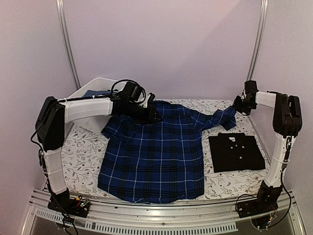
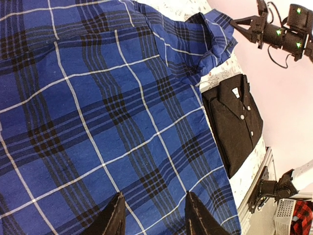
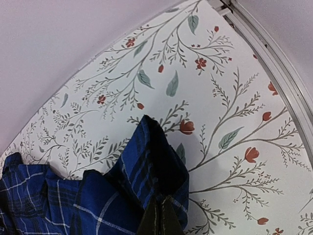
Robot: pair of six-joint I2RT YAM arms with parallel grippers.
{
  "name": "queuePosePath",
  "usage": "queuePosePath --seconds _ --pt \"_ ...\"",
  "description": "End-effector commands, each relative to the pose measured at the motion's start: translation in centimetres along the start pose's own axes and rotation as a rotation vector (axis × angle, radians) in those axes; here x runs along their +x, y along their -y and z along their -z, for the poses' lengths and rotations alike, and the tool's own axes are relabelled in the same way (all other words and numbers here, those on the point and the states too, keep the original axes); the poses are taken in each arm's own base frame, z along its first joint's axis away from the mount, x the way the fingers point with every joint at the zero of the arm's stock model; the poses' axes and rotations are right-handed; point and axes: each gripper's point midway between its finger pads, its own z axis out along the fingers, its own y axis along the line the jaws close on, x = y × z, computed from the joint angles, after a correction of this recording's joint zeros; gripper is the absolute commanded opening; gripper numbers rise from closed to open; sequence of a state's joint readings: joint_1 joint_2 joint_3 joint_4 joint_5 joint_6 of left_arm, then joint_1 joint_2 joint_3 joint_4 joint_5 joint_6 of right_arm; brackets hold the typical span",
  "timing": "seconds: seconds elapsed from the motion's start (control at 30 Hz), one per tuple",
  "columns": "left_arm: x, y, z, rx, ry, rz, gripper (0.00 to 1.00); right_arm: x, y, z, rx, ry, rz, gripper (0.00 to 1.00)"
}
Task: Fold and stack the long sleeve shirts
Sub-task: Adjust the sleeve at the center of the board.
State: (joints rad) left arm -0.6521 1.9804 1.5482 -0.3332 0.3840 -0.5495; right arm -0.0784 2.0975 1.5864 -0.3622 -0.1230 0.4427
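The navy-and-blue plaid long sleeve shirt [image 1: 151, 156] lies spread flat across the middle of the table, its right sleeve stretched toward the back right. My right gripper [image 1: 239, 105] is shut on that sleeve's end [image 3: 146, 161], which hangs a little above the floral cloth; its fingertips [image 3: 159, 218] pinch the fabric. My left gripper [image 1: 151, 115] hovers by the collar area, open, with plaid cloth [image 2: 98, 107] below its fingers [image 2: 115, 218] and nothing between them. The plain black shirt [image 1: 236, 152] lies folded at the right, apart from the plaid one, and also shows in the left wrist view [image 2: 237, 122].
A floral tablecloth [image 1: 83, 156] covers the table. A white bin [image 1: 98, 84] with blue patterned cloth inside stands at the back left. A metal rail [image 3: 274, 63] runs along the table's right edge, and walls close in behind.
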Motion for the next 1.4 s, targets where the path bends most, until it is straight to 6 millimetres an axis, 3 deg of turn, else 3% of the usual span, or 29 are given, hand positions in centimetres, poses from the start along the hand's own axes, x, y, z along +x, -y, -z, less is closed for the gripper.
queuePosePath --seconds 0.0,0.17,0.33,0.43,0.5,0.57,0.67,0.83,0.97,1.2,1.27,1.37 --pt "-0.8 1.0 1.5 0.042 0.040 -0.006 0.41 -2.0 -5.8 4.9 -0.073 0.073 0.103 0.00" --pt "-0.5 0.6 2.0 0.044 0.050 0.005 0.41 2.0 -15.4 6.9 -0.194 0.054 0.245 0.00" --pt "-0.2 0.1 2.5 0.049 0.058 0.024 0.41 8.6 -25.1 8.2 -0.329 0.007 0.372 0.00" --pt "-0.1 -0.1 2.8 0.051 0.059 0.031 0.41 13.0 -28.9 7.7 -0.385 -0.044 0.432 0.01" --pt "0.0 -0.3 2.9 0.052 0.058 0.034 0.41 15.3 -30.0 6.4 -0.408 -0.093 0.453 0.07" --pt "0.1 -0.4 2.9 0.056 0.054 0.036 0.41 16.6 -30.3 5.6 -0.424 -0.125 0.458 0.19" --pt "0.1 -0.6 3.1 0.057 0.056 0.036 0.41 16.6 -30.6 6.0 -0.442 -0.124 0.470 0.43" --pt "0.1 -1.5 3.5 0.059 0.072 0.061 0.41 15.5 -29.9 7.8 -0.435 -0.081 0.525 0.60" --pt "0.6 -2.2 3.8 0.068 0.084 0.084 0.41 15.2 -27.3 7.1 -0.423 -0.108 0.532 0.63" --pt "1.8 -2.2 3.5 0.106 0.067 0.113 0.41 16.3 -23.6 4.1 -0.369 -0.158 0.556 0.59" --pt "1.9 -2.4 3.4 0.105 0.062 0.116 0.41 16.1 -23.5 3.8 -0.371 -0.158 0.559 0.59" --pt "1.5 -3.2 3.1 0.080 0.071 0.130 0.41 16.6 -24.9 4.2 -0.408 -0.168 0.575 0.59"
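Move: The right hand already holds the plaid shirt's right cuff. The upper middle of the shirt, where the cuff is to go, lies roughly 42 cm to its left, 10 cm back and 7 cm below. The right shoulder lies about 20 cm left and 4 cm back; the folded black shirt is some 28 cm back and 2 cm left. From the left hand, that same upper middle is about 5 cm ahead, level sideways and 13 cm below. Still pinching the cuff, the right hand swings it up and across to the left over the shirt, about 35 cm, drawing back slightly and turning some 35 degrees counter-clockwise. Its fingers open and let go near the far left of the swing, then it sinks and eases back right about 8 cm. The open, empty left hand backs off some 5 cm to the left, slightly back and down. ##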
